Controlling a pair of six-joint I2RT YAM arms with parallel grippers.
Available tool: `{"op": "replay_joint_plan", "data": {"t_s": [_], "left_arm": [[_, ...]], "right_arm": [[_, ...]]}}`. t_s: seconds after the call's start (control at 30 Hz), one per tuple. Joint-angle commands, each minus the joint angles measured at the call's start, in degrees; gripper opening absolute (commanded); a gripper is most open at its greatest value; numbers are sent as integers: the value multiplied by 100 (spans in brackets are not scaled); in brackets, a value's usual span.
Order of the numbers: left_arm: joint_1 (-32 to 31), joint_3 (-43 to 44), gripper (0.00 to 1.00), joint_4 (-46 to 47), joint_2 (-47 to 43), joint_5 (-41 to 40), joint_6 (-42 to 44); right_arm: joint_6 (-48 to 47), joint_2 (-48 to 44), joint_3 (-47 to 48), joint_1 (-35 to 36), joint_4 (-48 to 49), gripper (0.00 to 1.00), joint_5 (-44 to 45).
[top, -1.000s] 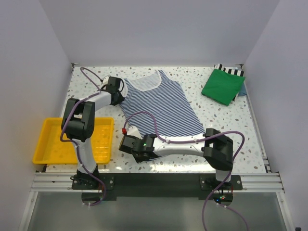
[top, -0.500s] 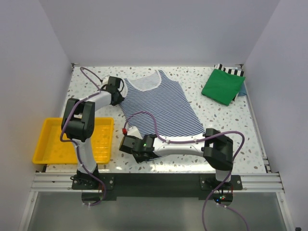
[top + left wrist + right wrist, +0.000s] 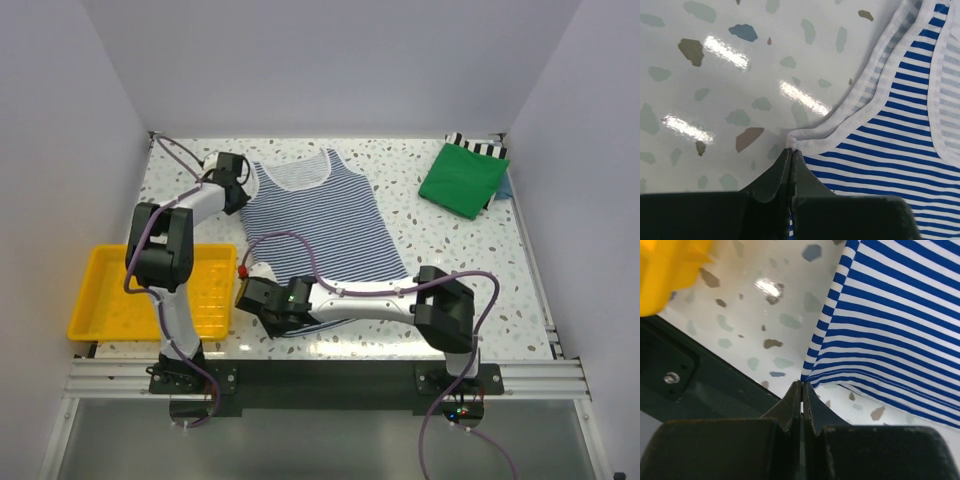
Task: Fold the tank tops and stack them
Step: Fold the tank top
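The striped tank top (image 3: pixel 325 220) lies spread flat mid-table, neck toward the back. My left gripper (image 3: pixel 243 193) is at its left armhole. In the left wrist view that gripper (image 3: pixel 791 150) is shut on the white trim (image 3: pixel 812 140) of the striped tank top (image 3: pixel 900 150). My right gripper (image 3: pixel 252 284) is at the near left hem corner. The right wrist view shows this gripper (image 3: pixel 802 383) pinching the hem of the striped tank top (image 3: pixel 890 315), the corner lifted slightly off the table. The green tank top (image 3: pixel 463 180) lies folded at the back right.
A yellow tray (image 3: pixel 105 300) sits at the table's front left, close to my right gripper, and shows as the yellow tray (image 3: pixel 670 270) in the right wrist view. Under the green top lie a black-and-white striped cloth (image 3: pixel 482 148) and a pale blue piece (image 3: pixel 504 190).
My left gripper has shut on the armhole trim. Both grippers and the striped top have shifted left, and the top lies straighter.
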Motion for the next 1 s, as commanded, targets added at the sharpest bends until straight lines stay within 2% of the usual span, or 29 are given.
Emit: {"op": "replay_joint_plan", "data": {"t_s": [0.0,0.23,0.57,0.77,0.97], "left_arm": [[270,311,0,59,-382,-412,-119],[271,715,0,-204,-488,-483,-4],[-493,1909,0,-617,223,-684,84],[-1029,2639,0,-820,856,-773,128],[-1355,2974,0,-890,1270,-772,128]], "right_arm": [[-195,132,473,115,82,0,-558],[-239,-316,343,-219,143,0,-724],[24,-1493,-1369,-1054,723,0,-945],[270,-1916,-2135,-1230,952,0,-884],[578,-2206,-2698,-1248,1092,0,-576]]}}
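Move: My left hand still pinches the striped tank top at the left armhole, with the bottom of its neckline about 13 cm to the right, 4 cm ahead and slightly lower; the left strap lies roughly 8 cm ahead and 3 cm right, the right strap some 11 cm ahead and 21 cm right. My right hand still holds the left hem corner; the hem's middle is about 12 cm right, 4 cm ahead and 3 cm lower, while the yellow box's middle sits 26 cm left and 9 cm ahead. Keeping both pinches, I first draw the side outward about 2 cm, then carry it rightward over the tank top. My left hand arcs up over 8 cm and across about 15 cm, edging forward, then starts down towards the neckline; my right swings lower, some 11 cm right and a little forward, rising slightly before sinking by the hem's middle. Both wrists end about 10 degrees clockwise. ##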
